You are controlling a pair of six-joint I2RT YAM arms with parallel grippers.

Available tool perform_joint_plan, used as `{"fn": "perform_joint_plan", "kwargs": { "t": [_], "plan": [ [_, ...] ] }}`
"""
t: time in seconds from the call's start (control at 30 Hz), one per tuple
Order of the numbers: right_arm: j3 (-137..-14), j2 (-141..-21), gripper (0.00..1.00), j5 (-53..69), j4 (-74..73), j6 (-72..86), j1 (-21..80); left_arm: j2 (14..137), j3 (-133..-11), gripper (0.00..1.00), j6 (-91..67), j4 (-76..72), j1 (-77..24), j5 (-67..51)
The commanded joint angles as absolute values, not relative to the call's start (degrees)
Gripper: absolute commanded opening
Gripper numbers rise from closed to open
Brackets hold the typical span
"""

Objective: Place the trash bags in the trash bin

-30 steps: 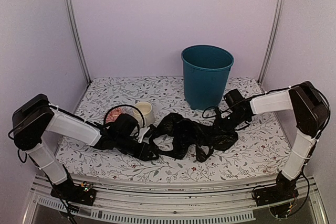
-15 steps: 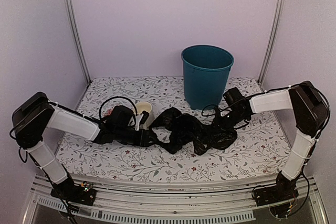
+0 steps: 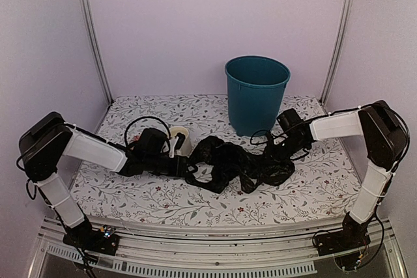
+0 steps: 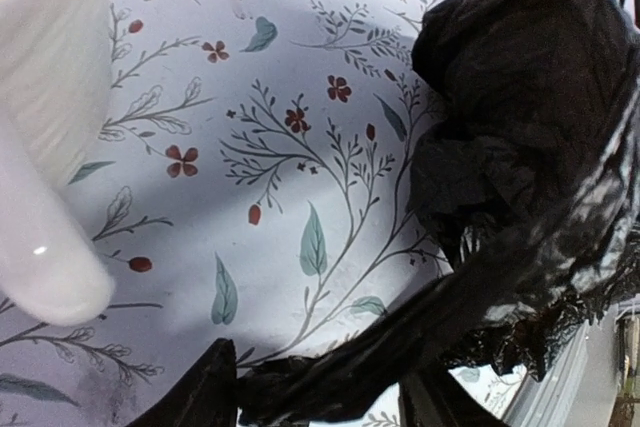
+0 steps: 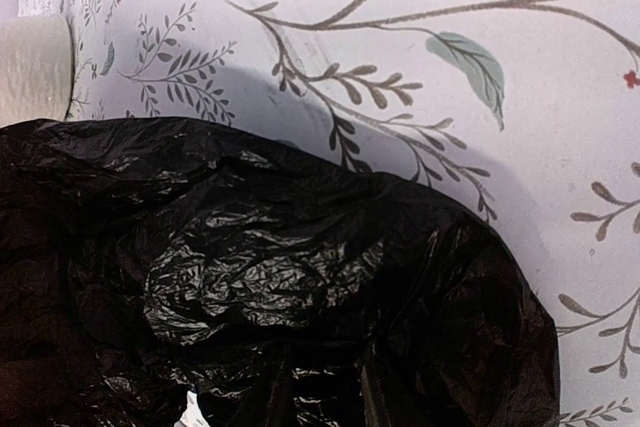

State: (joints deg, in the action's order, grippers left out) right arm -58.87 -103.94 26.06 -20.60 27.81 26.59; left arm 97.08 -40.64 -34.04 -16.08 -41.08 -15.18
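Observation:
The black trash bag (image 3: 238, 164) lies crumpled across the middle of the table, in front of the teal trash bin (image 3: 256, 96), which stands upright at the back. My left gripper (image 3: 186, 164) is low at the bag's left end. In the left wrist view its jaws (image 4: 318, 397) stand open, and a twisted strand of the bag (image 4: 530, 147) runs between the fingers (image 4: 200, 397). My right gripper (image 3: 276, 154) is at the bag's right end, where the plastic gathers up off the table into it. In the right wrist view the glossy bag (image 5: 300, 277) covers the fingers.
A cream mug (image 3: 179, 138) stands just behind my left gripper and fills the left edge of the left wrist view (image 4: 50, 127). The flowered table cover (image 3: 130, 193) is bare near the front. Metal posts and walls close in the sides and back.
My left gripper has moved away from the near edge toward the mug, and the bag's left end came along with it. Its jaws have widened. The right arm has hardly moved.

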Motion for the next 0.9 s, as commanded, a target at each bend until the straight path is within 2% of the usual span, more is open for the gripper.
{"fn": "perform_joint_plan", "kwargs": {
  "t": [0.0, 0.17, 0.23, 0.33, 0.37, 0.43, 0.67, 0.87],
  "plan": [
    [-58.62, -103.00, 0.24, 25.05, -21.49, 26.56, 26.46, 97.52, -38.58, 0.53, -32.38, -20.13, -41.45, -19.13],
    [-58.55, -101.83, 0.25, 24.16, -21.47, 25.42, 26.46, 94.93, -34.54, 0.29, -33.60, -22.51, -41.46, -19.71],
    [-59.11, -99.74, 0.25, 23.81, -21.57, 24.70, 26.46, 93.50, -34.43, 0.21, -33.70, -22.30, -41.42, -19.35],
    [-60.81, -96.21, 0.26, 23.11, -23.42, 23.85, 26.47, 91.92, -35.49, 0.03, -33.40, -21.32, -41.44, -19.21],
    [-61.39, -94.80, 0.27, 23.03, -24.40, 23.61, 26.46, 91.47, -35.96, 0.00, -33.14, -20.29, -41.48, -19.02],
    [-62.40, -91.72, 0.31, 22.29, -26.06, 23.13, 26.46, 90.23, -36.89, 0.00, -32.61, -18.07, -41.55, -18.42],
    [-66.00, -78.41, 0.54, 18.14, -33.32, 21.48, 26.47, 83.91, -39.20, 0.00, -31.91, -10.16, -41.69, -17.81],
    [-61.06, -69.39, 0.62, 24.69, -34.08, 23.44, 26.48, 81.70, -41.04, 0.00, -32.25, -6.09, -41.81, -17.92]
  ]
}}
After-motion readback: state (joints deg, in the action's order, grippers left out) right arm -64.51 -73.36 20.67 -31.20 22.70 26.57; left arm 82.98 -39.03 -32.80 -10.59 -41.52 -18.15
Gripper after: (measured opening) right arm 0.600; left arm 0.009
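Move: The left fingers, half open, straddle the trash bag's left strip, whose pinching spot is about 2 cm back and 2 cm below. The bag's main heap is some 14 cm to the right and level front to back; the mug stands roughly 8 cm ahead and 2 cm left. The right hand is already down on the bag's right part, with the heap about 11 cm to its left and 1 cm back; the bin stands some 14 cm ahead and 6 cm left of it. Draw the left gripper back nearly 3 cm and down about 2 cm, shut its fingers on the bag's strip beside the mug, then lift the pinched strip straight up. As it closes, bring the right gripper up about 20 cm off the bag's right part, opening it wider and tipping its fingers some 30 degrees outward, forward. ##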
